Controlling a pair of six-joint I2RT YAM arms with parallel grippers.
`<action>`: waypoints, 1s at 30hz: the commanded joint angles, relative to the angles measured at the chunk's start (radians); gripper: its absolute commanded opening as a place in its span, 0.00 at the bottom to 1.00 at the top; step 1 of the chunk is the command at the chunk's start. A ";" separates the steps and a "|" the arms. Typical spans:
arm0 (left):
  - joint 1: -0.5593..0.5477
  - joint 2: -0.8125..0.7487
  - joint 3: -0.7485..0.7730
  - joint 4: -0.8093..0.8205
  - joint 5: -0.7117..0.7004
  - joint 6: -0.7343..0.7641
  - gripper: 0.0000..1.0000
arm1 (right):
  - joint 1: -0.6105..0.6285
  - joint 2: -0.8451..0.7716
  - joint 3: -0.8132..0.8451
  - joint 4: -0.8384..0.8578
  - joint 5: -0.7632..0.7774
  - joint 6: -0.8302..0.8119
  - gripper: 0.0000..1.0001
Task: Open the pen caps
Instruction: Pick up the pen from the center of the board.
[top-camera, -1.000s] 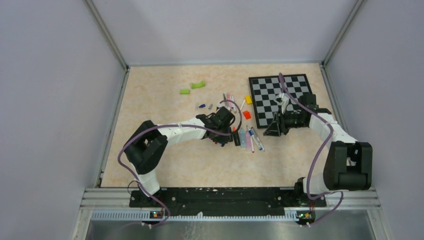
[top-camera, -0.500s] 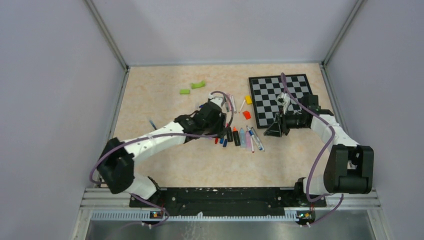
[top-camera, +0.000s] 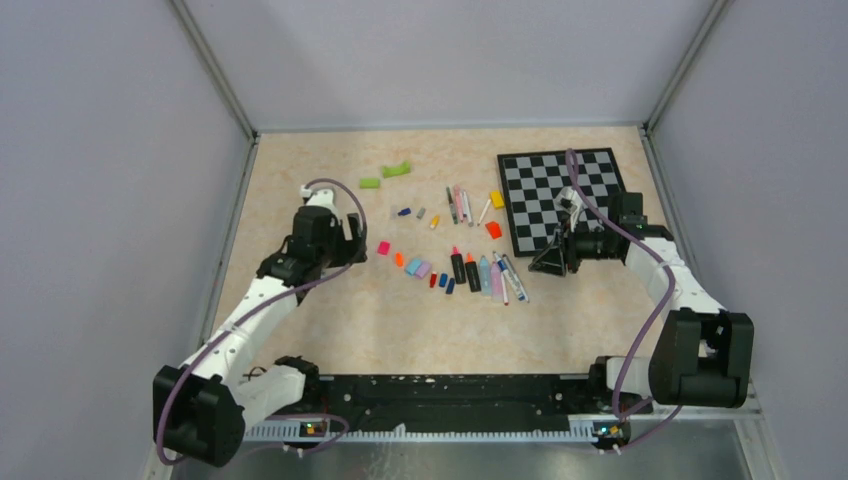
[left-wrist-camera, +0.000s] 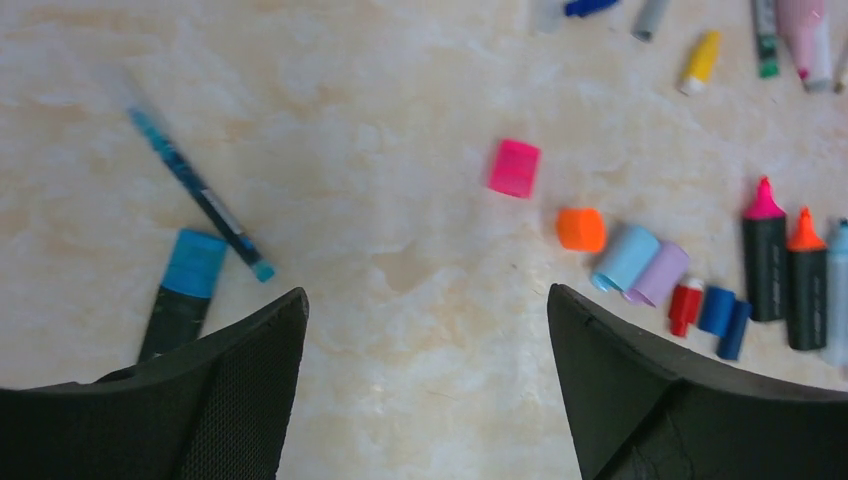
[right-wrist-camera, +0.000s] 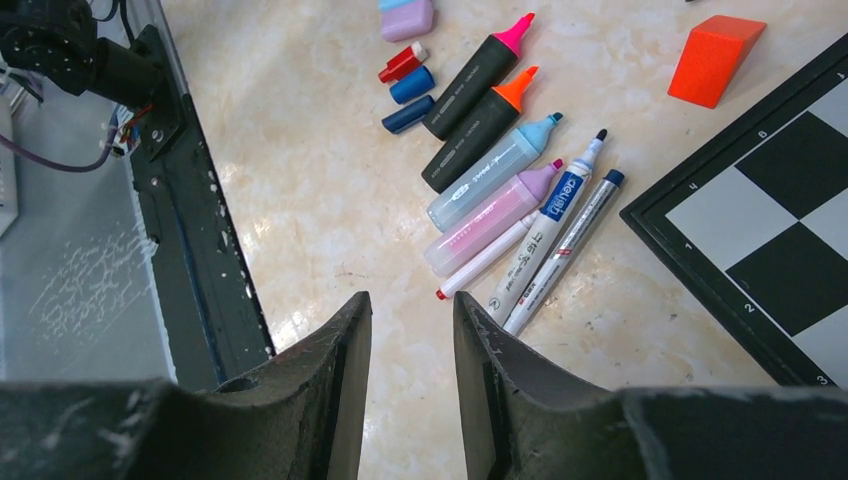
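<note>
Loose pen caps lie left of the pens: pink (left-wrist-camera: 514, 167), orange (left-wrist-camera: 581, 229), light blue (left-wrist-camera: 625, 258), lilac (left-wrist-camera: 657, 273), red (left-wrist-camera: 685, 305) and blue (left-wrist-camera: 715, 310). Uncapped pens (top-camera: 482, 273) lie side by side mid-table, among them black highlighters with pink (right-wrist-camera: 480, 70) and orange (right-wrist-camera: 480, 125) tips. My left gripper (left-wrist-camera: 425, 298) (top-camera: 345, 242) hangs wide open over bare table, left of the caps. A black marker with a cyan cap on it (left-wrist-camera: 185, 295) and a thin blue pen (left-wrist-camera: 195, 185) lie by its left finger. My right gripper (right-wrist-camera: 410, 300) (top-camera: 550, 262) holds nothing, jaws slightly apart, right of the pens.
A chessboard (top-camera: 560, 200) lies at the right, an orange block (top-camera: 493, 229) and a yellow block (top-camera: 497, 199) beside it. Green curved pieces (top-camera: 397, 170) sit at the back. More pens (top-camera: 458, 203) and small caps (top-camera: 403, 212) lie behind the row. Walls close in on both sides.
My left arm has swung left, away from the pen row, and its jaws have gone from nearly shut to wide open. The right arm has barely moved.
</note>
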 joint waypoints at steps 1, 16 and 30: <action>0.148 0.043 -0.005 0.066 0.019 0.046 0.90 | -0.011 -0.031 -0.013 0.028 -0.039 -0.031 0.35; 0.467 0.378 0.101 0.061 0.059 -0.059 0.66 | -0.011 -0.022 -0.025 0.040 -0.029 -0.034 0.35; 0.474 0.673 0.324 -0.150 0.030 -0.102 0.22 | -0.011 -0.012 -0.030 0.045 -0.025 -0.033 0.35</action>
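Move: The pen, thin and teal-ended, lies roughly 7 cm ahead of the left hand, 14 cm to its left and 11 cm below. At the pen's near end is the blue-capped marker, about 2 cm back from the hand and 16 cm left; the loose pink cap is 7 cm ahead and 6 cm right, the orange cap 5 cm ahead and 10 cm right. From the right hand the pen is some 57 cm left and 9 cm ahead. Swinging left about 13 cm while sinking, the empty left hand comes over to the pen, turning some 25 degrees counter-clockwise to line up with it. Then the leftward travel stops and it eases forward and on down, about 10 cm lower in all, tipping its fingers steeper by some 25 degrees as they close from wide open to a narrow gap astride the pen's barrel. ##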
